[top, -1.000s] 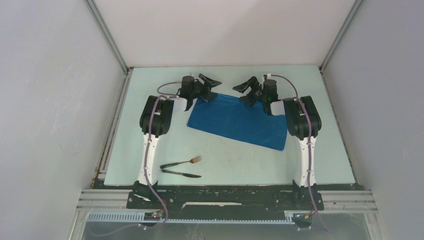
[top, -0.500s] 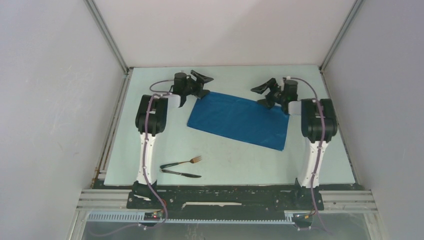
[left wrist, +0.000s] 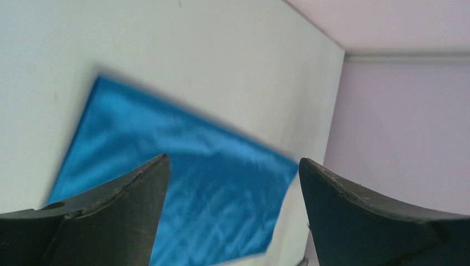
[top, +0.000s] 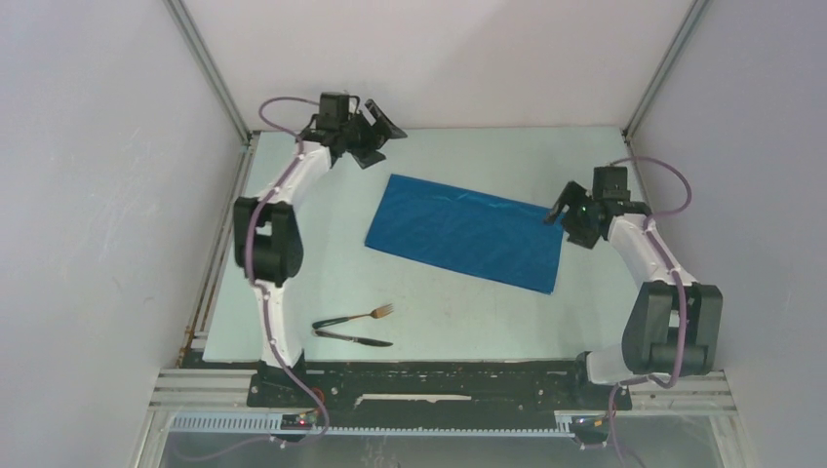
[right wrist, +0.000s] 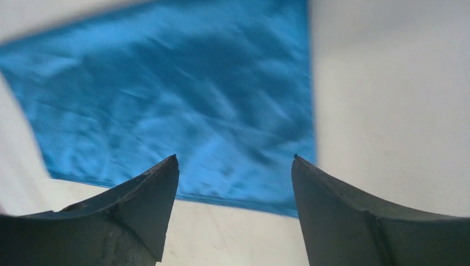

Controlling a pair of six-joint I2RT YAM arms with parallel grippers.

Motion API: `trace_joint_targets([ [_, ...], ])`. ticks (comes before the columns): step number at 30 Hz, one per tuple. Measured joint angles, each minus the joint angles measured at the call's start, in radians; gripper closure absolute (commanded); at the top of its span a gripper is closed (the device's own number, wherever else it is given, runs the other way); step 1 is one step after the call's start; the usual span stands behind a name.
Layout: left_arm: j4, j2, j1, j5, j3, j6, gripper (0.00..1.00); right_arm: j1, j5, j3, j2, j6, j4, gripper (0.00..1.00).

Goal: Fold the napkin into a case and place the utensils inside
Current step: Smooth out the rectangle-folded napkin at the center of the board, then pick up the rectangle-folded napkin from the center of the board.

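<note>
The blue napkin lies flat on the table as a folded rectangle, slanting from the far left down to the near right; it also fills part of the left wrist view and part of the right wrist view. The fork and the dark knife lie side by side near the front left. My left gripper hangs open above the far left corner of the table, clear of the cloth. My right gripper stands open just beyond the napkin's right end, holding nothing.
Pale walls and metal frame rails close in the table on three sides. The arms' bases sit on the black rail at the near edge.
Both grippers have let go of the napkin's far edge and drawn away: the left up and back to the far left corner, the right out to the right. The napkin lies still.
</note>
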Motion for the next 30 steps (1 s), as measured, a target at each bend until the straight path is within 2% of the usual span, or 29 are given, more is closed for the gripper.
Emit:
trace_joint_targets([
  [4, -0.085, -0.314, -0.012, 0.003, -0.233, 0.084, 0.08, -0.042, 0.014, -0.097, -0.006, -0.042, -0.089, 0.39],
  [7, -0.130, -0.489, -0.025, 0.015, -0.390, 0.160, 0.09, -0.047, 0.032, -0.109, 0.032, -0.065, -0.132, 0.42],
  [10, -0.173, -0.573, -0.034, 0.022, -0.505, 0.227, 0.09, -0.023, 0.049, -0.109, 0.069, -0.084, -0.140, 0.42],
  [15, -0.243, -0.597, -0.034, 0.028, -0.620, 0.307, 0.09, 0.011, 0.081, -0.108, 0.153, -0.106, -0.142, 0.41],
  [20, -0.255, -0.602, -0.034, 0.042, -0.637, 0.333, 0.10, 0.048, 0.135, -0.058, 0.234, -0.116, -0.165, 0.42],
  [24, -0.242, -0.609, -0.033, 0.068, -0.649, 0.338, 0.10, 0.060, 0.167, -0.047, 0.245, -0.119, -0.167, 0.46],
  [30, -0.232, -0.609, -0.027, 0.100, -0.666, 0.338, 0.10, 0.089, 0.207, -0.042, 0.252, -0.119, -0.169, 0.45],
])
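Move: The folded napkin is the goal. Its middle lies about 22 cm left and 2 cm ahead of the right hand, 12 cm below; its right edge is centred only some 4 cm back and 1 cm to the right. From the left hand, high over the far left corner, the napkin's middle is roughly 17 cm back and 18 cm right, 16 cm down. The fork lies about 41 cm back and 9 cm left of the left hand. Lower the right gripper about 11 cm and draw it back 7 cm onto the napkin's right edge just ahead of the near corner, tipping the fingers nearly straight down and closing them part-way, left fingertip on the cloth and right one beside it. Bring the left gripper back some 21 cm, arcing up and down again, open and clear above the near left corner, turning clockwise. ##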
